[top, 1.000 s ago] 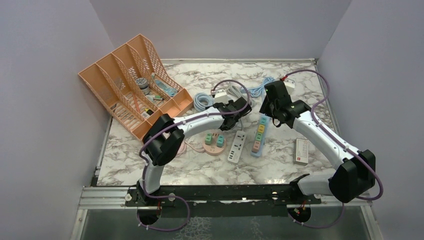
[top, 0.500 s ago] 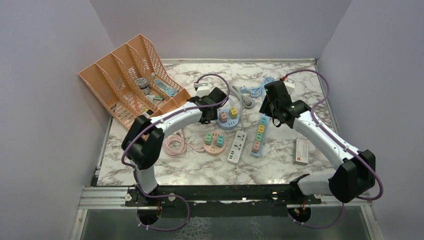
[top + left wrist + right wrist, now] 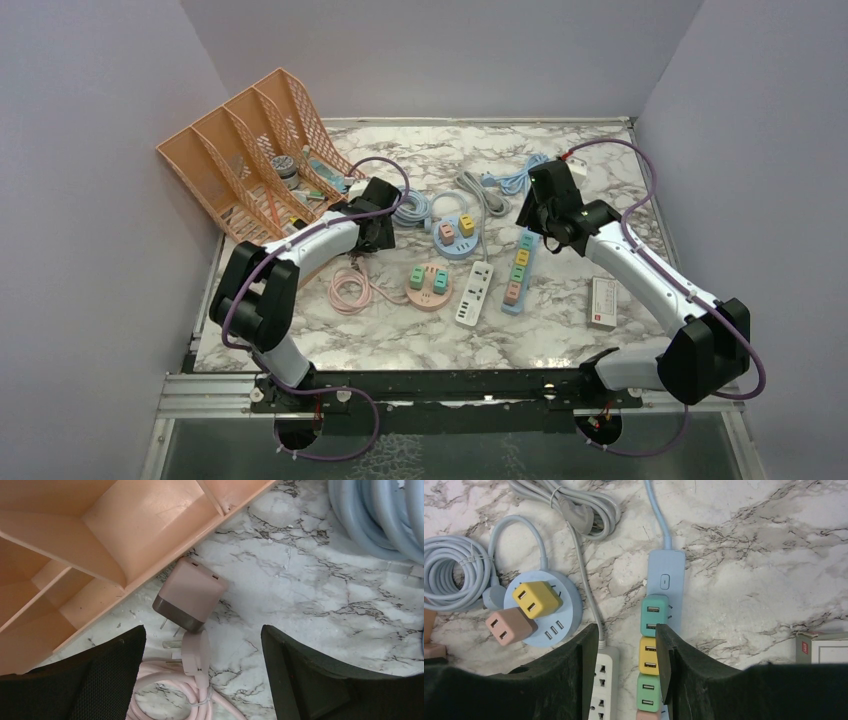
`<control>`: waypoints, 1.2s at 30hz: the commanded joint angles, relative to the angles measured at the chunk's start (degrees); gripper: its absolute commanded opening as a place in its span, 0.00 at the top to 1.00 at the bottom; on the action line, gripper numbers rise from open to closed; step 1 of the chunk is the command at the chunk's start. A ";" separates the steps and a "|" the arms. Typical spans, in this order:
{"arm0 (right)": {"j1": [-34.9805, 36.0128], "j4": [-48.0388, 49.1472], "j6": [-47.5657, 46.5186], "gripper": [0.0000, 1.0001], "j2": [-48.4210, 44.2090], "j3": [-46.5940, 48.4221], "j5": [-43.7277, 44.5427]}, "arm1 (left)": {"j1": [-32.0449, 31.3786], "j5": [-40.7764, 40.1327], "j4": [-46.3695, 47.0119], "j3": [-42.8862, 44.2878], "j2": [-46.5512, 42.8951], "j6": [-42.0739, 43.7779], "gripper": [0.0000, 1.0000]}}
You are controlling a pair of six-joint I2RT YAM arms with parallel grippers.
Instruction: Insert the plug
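Note:
A pink plug (image 3: 195, 652) lies flat on the marble, prongs pointing left, at the end of a coiled pink cable (image 3: 170, 697). Its top touches a pink cube adapter (image 3: 189, 596) resting against the orange rack (image 3: 100, 545). My left gripper (image 3: 202, 645) hovers over the plug, open, one finger on each side and apart from it. In the top view it sits at the rack's near corner (image 3: 372, 232). My right gripper (image 3: 625, 630) hangs open and empty above the gap between the white power strip (image 3: 606, 685) and the blue power strip (image 3: 665, 572).
The blue strip carries teal (image 3: 654, 615) and yellow (image 3: 650, 655) adapters. A round blue hub (image 3: 566, 617) holds yellow and pink cubes. A round pink hub (image 3: 428, 284), light blue cable coil (image 3: 380, 515), grey cable (image 3: 579, 505) and white box (image 3: 602, 302) lie around.
My left arm has swung left, from over the round hubs to the pink plug by the rack, and its jaws have widened. The right arm has stayed put.

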 commanded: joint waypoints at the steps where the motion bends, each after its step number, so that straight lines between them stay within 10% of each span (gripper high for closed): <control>1: 0.26 2.15 -0.18 0.55 0.37 0.99 -1.47 | 2.60 6.83 5.14 -1.79 -0.30 3.15 0.13; 16: 0.22 2.54 -0.78 0.55 1.01 1.53 -2.57 | 7.03 7.50 6.74 0.03 7.83 6.09 0.13; 26: 0.24 2.53 -0.89 0.56 2.45 3.44 -5.12 | 6.95 8.62 7.64 -0.58 3.79 8.42 0.48; 36: 0.25 15.23 -13.92 0.55 1.80 0.76 -37.23 | 5.47 23.89 14.65 -2.00 -7.61 12.27 0.51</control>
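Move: For the left hand the loose pinkish-brown plug lies about 2 cm ahead, 1 cm to the left and 4 cm below. The pink cord plug sits some 4 cm back from that plug, 1 cm to its right. From the left hand, the blue-grey coil is about 11 cm ahead and 9 cm right. From the right hand, the brown plug is roughly 32 cm left, level, 13 cm below; the blue round socket is 12 cm left, 2 cm ahead, 15 cm below. Lower the open left gripper about 4 cm, easing forward and a touch left, until its fingers straddle the pinkish-brown plug. Pinch the plug by its sides, then lift it some 4 cm, drifting right and turning slightly clockwise. As it rises, swing the right gripper about 6 cm left towards it, turning some 20 degrees, mainly counter-clockwise, fingers still partly open and empty. ##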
